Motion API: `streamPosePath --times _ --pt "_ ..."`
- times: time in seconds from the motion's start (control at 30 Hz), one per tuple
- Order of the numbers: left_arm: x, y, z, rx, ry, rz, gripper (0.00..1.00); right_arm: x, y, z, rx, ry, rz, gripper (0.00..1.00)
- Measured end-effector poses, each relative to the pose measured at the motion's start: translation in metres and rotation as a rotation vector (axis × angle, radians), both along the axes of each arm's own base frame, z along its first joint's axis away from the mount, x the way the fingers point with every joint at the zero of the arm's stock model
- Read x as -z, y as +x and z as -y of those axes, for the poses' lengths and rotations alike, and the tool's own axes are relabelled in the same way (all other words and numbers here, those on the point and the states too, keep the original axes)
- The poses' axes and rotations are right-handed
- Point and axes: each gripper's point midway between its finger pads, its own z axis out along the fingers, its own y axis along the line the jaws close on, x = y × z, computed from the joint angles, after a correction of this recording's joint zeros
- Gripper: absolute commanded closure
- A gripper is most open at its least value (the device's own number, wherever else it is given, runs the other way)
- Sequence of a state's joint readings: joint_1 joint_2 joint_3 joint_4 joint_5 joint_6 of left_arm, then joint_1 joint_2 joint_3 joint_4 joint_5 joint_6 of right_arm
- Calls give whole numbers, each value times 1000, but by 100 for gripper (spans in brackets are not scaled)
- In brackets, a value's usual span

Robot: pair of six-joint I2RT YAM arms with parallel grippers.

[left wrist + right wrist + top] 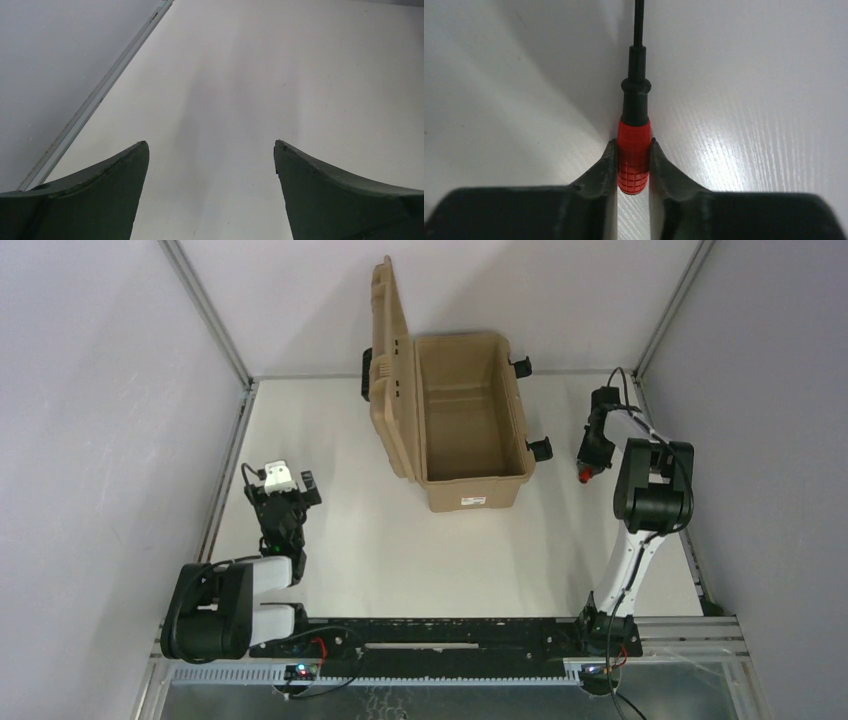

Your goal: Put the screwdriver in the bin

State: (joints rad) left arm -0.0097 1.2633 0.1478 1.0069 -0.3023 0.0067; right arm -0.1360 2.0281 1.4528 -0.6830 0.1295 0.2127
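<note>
The screwdriver (pixel 635 100) lies on the white table, its red handle toward the wrist camera and its thin black shaft pointing away. My right gripper (pixel 634 144) is shut on the red handle, one finger pressed to each side. From above, the right gripper (pixel 590 462) stands just right of the bin (pixel 470 492), with the handle's red end (pixel 585 477) showing below it. The bin is a tan case, open, with its lid (pixel 392 370) standing up on the left and its inside bare. My left gripper (pixel 211 145) is open over bare table, far left of the bin.
Black latches (pixel 540 449) stick out of the bin's right side, close to the right arm. Grey walls and a metal frame rail (pixel 232 450) close in the table on the left, back and right.
</note>
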Motion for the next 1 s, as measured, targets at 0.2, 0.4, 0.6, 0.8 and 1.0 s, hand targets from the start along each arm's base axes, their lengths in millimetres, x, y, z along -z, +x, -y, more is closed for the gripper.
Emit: streamPosePath --times 0.2,0.4,0.6,0.8,1.0 --pt "0 0 0 0 0 0 0 -4 -2 8 -17 -38 -18 100" --pt "0 0 0 0 0 0 0 -67 12 18 -60 -82 67 100" --pt "0 0 0 0 0 0 0 -214 42 -11 -183 -144 366 100" --pt "0 0 0 0 0 0 0 -285 40 -155 -495 -37 514 98" --pt "0 0 0 0 0 0 0 -271 42 -249 -638 117 498 98"
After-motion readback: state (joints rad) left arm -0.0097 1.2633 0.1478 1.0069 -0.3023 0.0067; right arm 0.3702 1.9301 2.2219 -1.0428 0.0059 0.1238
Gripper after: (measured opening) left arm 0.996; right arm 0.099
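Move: The open bin's middle lies about 27 cm left of the right hand, 8 cm farther out and some 7 cm higher. Its near latch is about 13 cm left, level in reach and 13 cm up; its far latch some 15 cm left, 20 ahead, 13 up. The screwdriver's red handle is already between the fingers, its middle about 3 cm ahead. From the left hand, the bin is about 39 cm right, 13 ahead, 2 below. Right fingers finish closing on the handle, lift about 28 cm, then swing about 24 cm left over the bin. ##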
